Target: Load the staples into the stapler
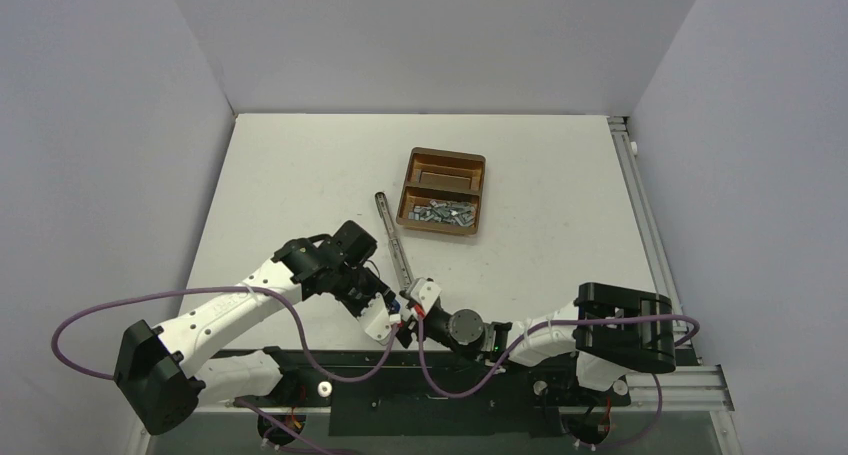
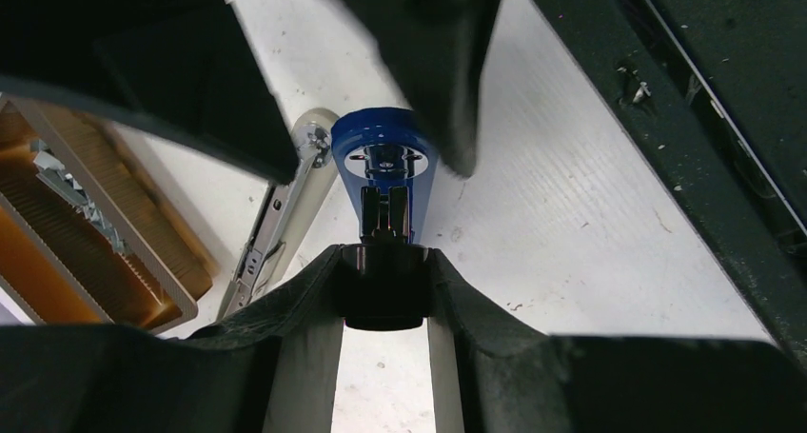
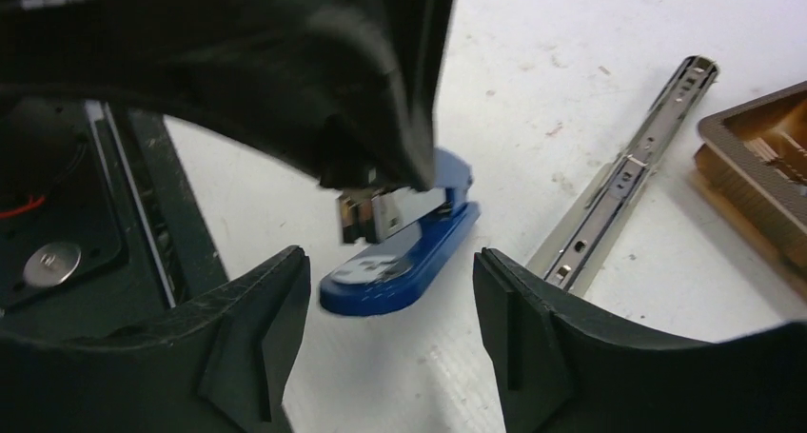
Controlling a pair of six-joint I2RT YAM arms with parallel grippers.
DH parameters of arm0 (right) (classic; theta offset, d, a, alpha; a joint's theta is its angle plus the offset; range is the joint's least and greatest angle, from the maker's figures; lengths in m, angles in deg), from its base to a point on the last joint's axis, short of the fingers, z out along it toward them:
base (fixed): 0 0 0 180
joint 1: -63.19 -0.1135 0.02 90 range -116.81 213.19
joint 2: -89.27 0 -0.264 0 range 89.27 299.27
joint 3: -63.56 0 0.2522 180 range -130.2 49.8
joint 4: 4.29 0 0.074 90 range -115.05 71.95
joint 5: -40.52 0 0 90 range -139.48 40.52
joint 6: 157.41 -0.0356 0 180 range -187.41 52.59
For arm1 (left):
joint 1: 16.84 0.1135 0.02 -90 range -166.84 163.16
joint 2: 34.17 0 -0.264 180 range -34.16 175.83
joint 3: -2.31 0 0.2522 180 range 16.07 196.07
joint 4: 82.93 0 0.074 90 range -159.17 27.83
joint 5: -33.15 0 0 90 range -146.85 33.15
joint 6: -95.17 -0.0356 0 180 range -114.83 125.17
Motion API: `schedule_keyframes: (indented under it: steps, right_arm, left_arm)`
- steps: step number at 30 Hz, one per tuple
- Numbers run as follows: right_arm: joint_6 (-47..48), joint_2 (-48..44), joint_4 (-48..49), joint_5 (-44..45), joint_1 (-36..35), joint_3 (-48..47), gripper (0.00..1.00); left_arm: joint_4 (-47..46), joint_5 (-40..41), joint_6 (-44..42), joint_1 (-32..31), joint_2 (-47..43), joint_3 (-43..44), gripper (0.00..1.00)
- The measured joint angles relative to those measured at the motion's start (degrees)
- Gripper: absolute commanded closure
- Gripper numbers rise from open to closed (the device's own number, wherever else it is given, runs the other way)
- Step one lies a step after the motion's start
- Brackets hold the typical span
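The blue stapler [image 3: 409, 254] is near the table's front edge, between both grippers. My left gripper [image 2: 383, 262] is shut on its black upper part, with the blue base [image 2: 385, 152] showing beyond the jaws. In the top view the left gripper [image 1: 385, 315] and right gripper [image 1: 420, 297] almost meet over the stapler [image 1: 404, 303]. My right gripper [image 3: 390, 285] is open, nothing between its fingers, and the stapler's front end lies just ahead of them. The staples [image 1: 440, 214] lie in a loose grey pile in the near compartment of a brown tray [image 1: 478, 190].
A long silver metal rail [image 1: 393, 237] lies on the table between the grippers and the tray, also seen in the wrist views [image 3: 619, 181] [image 2: 271, 226]. The tray's corner [image 3: 761, 157] is at the right of the right wrist view. The black base frame [image 1: 450, 385] runs along the front edge.
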Motion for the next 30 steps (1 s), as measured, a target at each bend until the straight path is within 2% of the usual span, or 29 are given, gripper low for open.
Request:
schedule_keyframes:
  steps: [7,11,24,28,30]
  right_arm:
    - [-0.24,-0.22,3.85,2.19,1.14,0.33,0.34]
    - [-0.09,-0.35,4.20,2.08,1.14,0.17,0.38]
    - [-2.25,4.61,7.80,-0.94,1.14,-1.16,0.56]
    - [-3.50,4.61,9.90,-1.09,1.05,1.27,0.69]
    - [-3.74,4.61,9.68,-0.92,1.03,2.54,0.73]
  left_arm:
    - [1.03,-0.04,0.17,-0.85,-0.55,0.00,0.87]
    - [1.29,-0.07,0.57,-1.05,-0.59,0.00,0.88]
    - [1.33,0.42,2.97,-1.40,-0.70,0.02,0.90]
    - [0.79,0.55,3.63,-1.40,-0.79,0.02,0.91]
    - [0.79,0.63,4.00,-1.38,-0.85,0.07,0.91]
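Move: The left hand already holds the blue stapler up by its cover. Its base nose, the right hand's aim, lies about 2 cm left and 1 cm ahead of the right hand, level with it. From the left hand this nose is roughly 4 cm right, 2 cm back and 4 cm below. The opened beige stapler's middle lies some 14 cm ahead of the right hand, 1 cm left and 7 cm below. Left keeps hold while the right rises 2 cm, sinks some 3, and closes around the blue stapler's nose. ##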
